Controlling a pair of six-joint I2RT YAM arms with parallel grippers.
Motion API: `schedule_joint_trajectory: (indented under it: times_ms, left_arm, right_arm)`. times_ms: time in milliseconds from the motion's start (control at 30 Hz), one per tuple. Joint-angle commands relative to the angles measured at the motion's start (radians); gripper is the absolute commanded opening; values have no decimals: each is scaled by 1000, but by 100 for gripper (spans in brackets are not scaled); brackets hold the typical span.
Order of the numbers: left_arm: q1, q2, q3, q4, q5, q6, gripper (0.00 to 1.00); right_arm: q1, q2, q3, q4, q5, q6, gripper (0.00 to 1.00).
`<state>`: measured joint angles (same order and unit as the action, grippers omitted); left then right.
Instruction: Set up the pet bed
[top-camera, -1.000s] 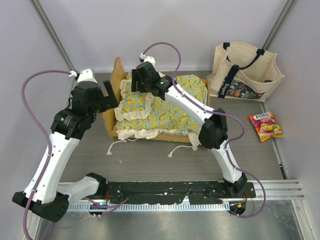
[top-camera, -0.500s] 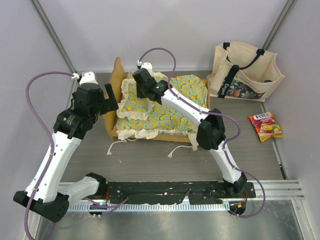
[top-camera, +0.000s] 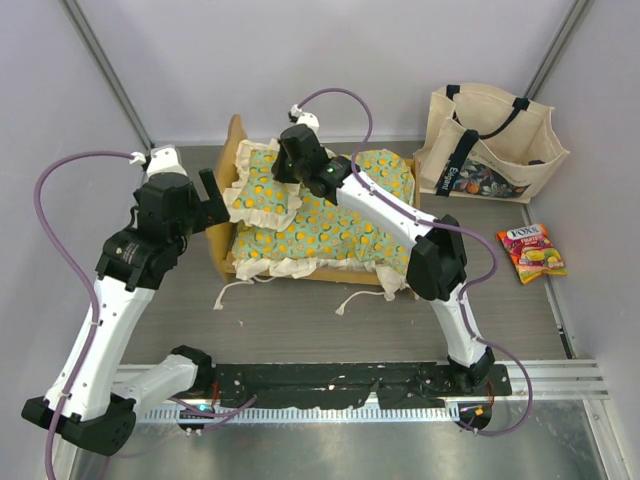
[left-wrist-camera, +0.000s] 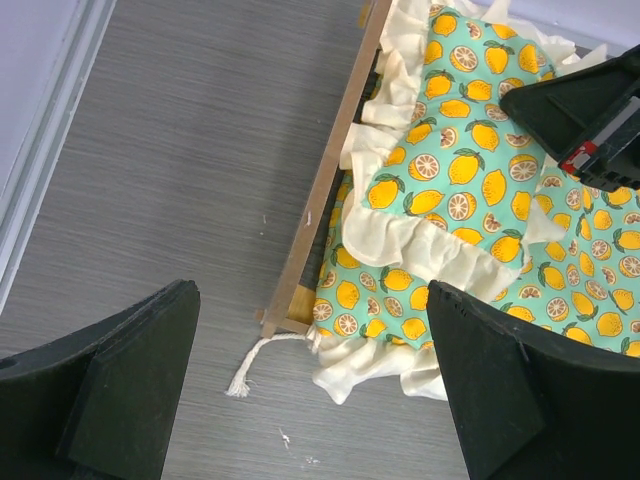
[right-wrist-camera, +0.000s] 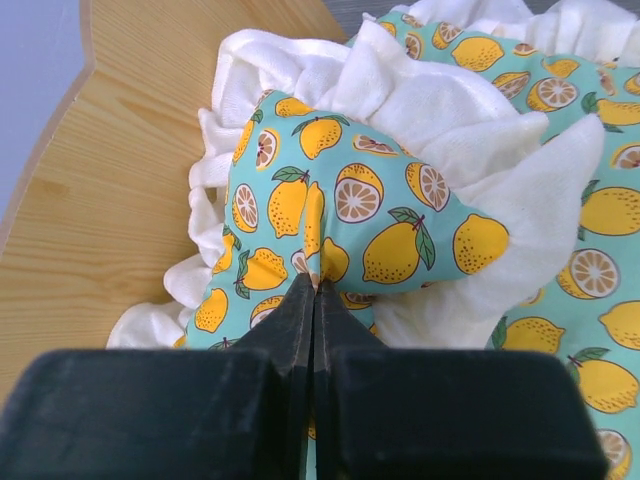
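The pet bed's light-wood frame (top-camera: 218, 240) stands at the back left of the table, with its curved headboard (right-wrist-camera: 110, 180) at the left end. The lemon-print mattress cushion (top-camera: 330, 235) with cream ruffles lies in it. A small matching pillow (right-wrist-camera: 380, 220) sits at the head end. My right gripper (right-wrist-camera: 316, 285) is shut on a pinch of the pillow's printed fabric; in the top view it (top-camera: 290, 175) is over the head end. My left gripper (left-wrist-camera: 310, 400) hangs open over the table just outside the frame's rail (left-wrist-camera: 320, 190), holding nothing.
A cream tote bag (top-camera: 490, 140) stands at the back right and a candy packet (top-camera: 532, 252) lies in front of it. Loose tie cords (top-camera: 235, 290) trail onto the table from the bed's near side. One cord end (left-wrist-camera: 262, 352) lies between my left fingers.
My right gripper has shut on the pillow and drawn it up toward the headboard. The left arm has drifted slightly left, still open.
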<state>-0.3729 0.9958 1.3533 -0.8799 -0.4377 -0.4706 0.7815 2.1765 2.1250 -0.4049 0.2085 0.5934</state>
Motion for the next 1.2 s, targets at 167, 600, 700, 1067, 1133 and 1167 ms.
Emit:
schedule_joint_trajectory:
  times_ms: [167, 600, 700, 1067, 1133, 1167]
  left_arm:
    - [14, -5, -22, 35, -29, -20, 100]
    - [28, -51, -39, 70, -48, 36, 100]
    - [29, -59, -45, 75, -59, 52, 100]
    - [510, 10, -98, 134, 288, 41, 100]
    - [572, 27, -112, 156, 409, 1, 100]
    - [574, 39, -127, 168, 404, -23, 100]
  right_arm:
    - [19, 34, -2, 84, -73, 83, 2]
    - [-16, -170, -69, 48, 18, -53, 60]
    - [-54, -308, -198, 52, 45, -96, 61]
    - [-450, -1003, -968, 42, 58, -84, 69]
    - [-516, -1118, -1063, 5, 71, -86, 72]
    - [-531, -1142, -1086, -9, 77, -87, 73]
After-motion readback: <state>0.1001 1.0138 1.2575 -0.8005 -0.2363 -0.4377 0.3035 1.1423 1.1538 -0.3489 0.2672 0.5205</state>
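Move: The small lemon pillow is already pinched in my right hand near its far right part; its middle lies some 5 cm to the left, 2 cm back and 4 cm below that hand. The wooden headboard is about 14 cm left and 4 cm back, and the blanket's middle about 10 cm right, 4 cm back and 8 cm below. From my left hand, the pillow lies roughly 14 cm ahead, 8 cm to the right and 13 cm lower. My right hand lowers the pinched part of the pillow about 4 cm, easing it a little towards the headboard, then opens and lets go. I lift that hand clear and sweep it fast to the right across the blanket, well over 30 cm, drawing back somewhat and turning clockwise some 30 degrees. My left hand, still open and empty, swings left at the end, away from the bed. ##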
